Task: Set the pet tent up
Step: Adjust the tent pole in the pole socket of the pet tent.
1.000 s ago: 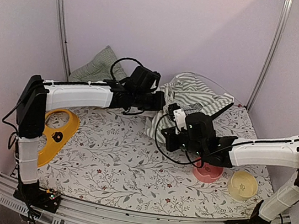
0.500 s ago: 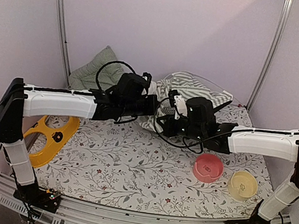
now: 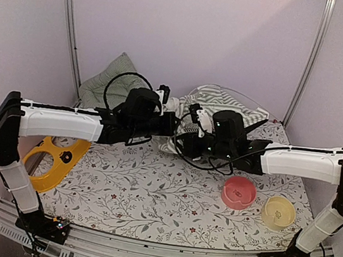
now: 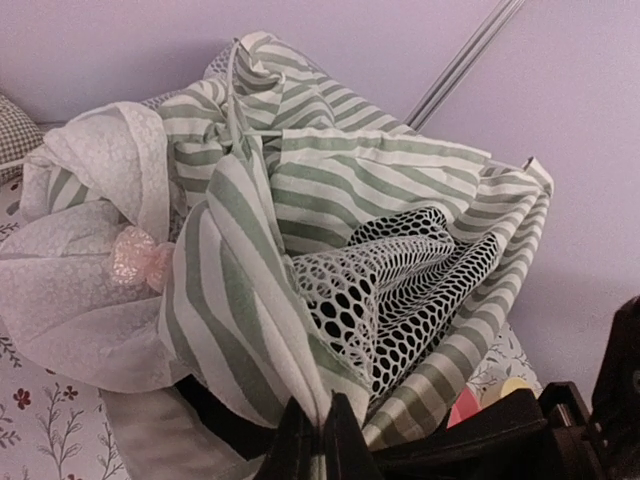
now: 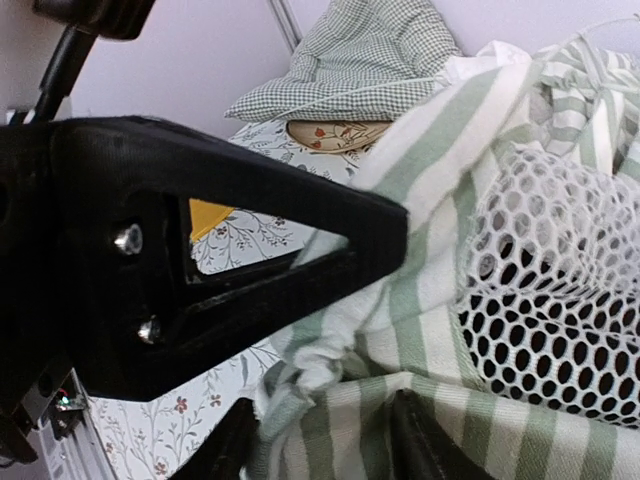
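Note:
The pet tent (image 3: 226, 105) lies crumpled at the back of the table, green-and-white stripes with white mesh (image 4: 400, 290). A thin pole (image 3: 255, 102) arcs over it. My left gripper (image 4: 322, 422) is shut on a fold of the striped fabric at the tent's near left edge (image 3: 171, 123). My right gripper (image 5: 325, 440) is right beside it (image 3: 186, 138), open, with bunched striped cloth lying between its spread fingers (image 5: 415, 440). In the right wrist view the left gripper's black finger (image 5: 230, 250) crosses just above that cloth.
A green checked cushion (image 3: 110, 76) leans in the back left corner. A yellow feeder (image 3: 52, 160) lies at the left edge. A pink bowl (image 3: 239, 192) and a cream bowl (image 3: 278, 212) stand at the near right. Metal frame posts (image 3: 71, 25) rise behind.
The right gripper has moved back and left to the tent's near edge and its jaws have parted. The left gripper has drawn leftward, still shut on the striped fabric.

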Robot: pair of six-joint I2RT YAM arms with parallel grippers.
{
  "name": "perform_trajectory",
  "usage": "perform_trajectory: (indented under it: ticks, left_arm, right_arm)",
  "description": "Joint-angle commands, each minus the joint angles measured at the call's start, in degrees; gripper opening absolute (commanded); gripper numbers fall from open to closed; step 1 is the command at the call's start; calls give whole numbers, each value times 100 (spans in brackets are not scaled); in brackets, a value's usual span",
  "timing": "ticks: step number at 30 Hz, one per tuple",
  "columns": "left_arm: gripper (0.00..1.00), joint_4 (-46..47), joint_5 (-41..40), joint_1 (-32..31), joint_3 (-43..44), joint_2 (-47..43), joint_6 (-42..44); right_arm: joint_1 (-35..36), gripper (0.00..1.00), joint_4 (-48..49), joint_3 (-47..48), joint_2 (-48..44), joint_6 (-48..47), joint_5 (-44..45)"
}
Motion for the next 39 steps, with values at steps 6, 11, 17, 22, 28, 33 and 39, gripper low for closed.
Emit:
perform_trajectory:
  ticks: [6, 11, 17, 22, 28, 33, 39]
  left_arm:
    - [0, 1517, 491, 336, -940, -706, 870]
    - [0, 2034, 603, 439, -1507, -1135, 1161]
    - [0, 2606, 1002, 499, -2214, -1562, 1583]
    - [0, 2946, 1274, 523, -2905, -2056, 2084]
    - [0, 2768, 1869, 587, -3259, -2365, 2299]
    - [0, 2670, 1902, 592, -3423, -2444, 2355]
    - [0, 2462, 1909, 543, -3388, -2344, 2710]
  right_arm:
    - [-151, 74, -443, -562, -1047, -94, -305]
    - [-311, 87, -843, -902, -1801, -91, -568]
    - [-614, 89, -1484, -1053, -2446, 26, -230]
    - [-1118, 89, -1793, -710, -2803, 126, -498]
    - [-1479, 91, -2501, 148, -2511, -362, -281]
    - [-2197, 91, -2991, 377, -2040, -693, -323]
    - [-2390, 91, -3273, 417, -1755, -1147, -880]
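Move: The left fingers already pinch the tent's striped pole sleeve, with the half-open right fingers around the cloth right beside them. From the right hand, the right part of the striped roof lies some 22 cm to the right, 20 cm ahead and about 5 cm lower; from the left hand, it is about 24 cm right, 16 cm ahead and 8 cm lower. The pink bowl sits 26 cm right of the right hand, 6 cm back and 18 cm below. The right fingers open wide and come free of the sleeve cloth; that hand backs off about 4 cm, swings some 19 cm to its right while rising, then reaches forward and starts down towards the right part of the roof. Meanwhile the left hand keeps its pinch and draws the sleeve corner back and left, about 11 cm in all, tilting its fingertips up and turning clockwise some 20 degrees each. ##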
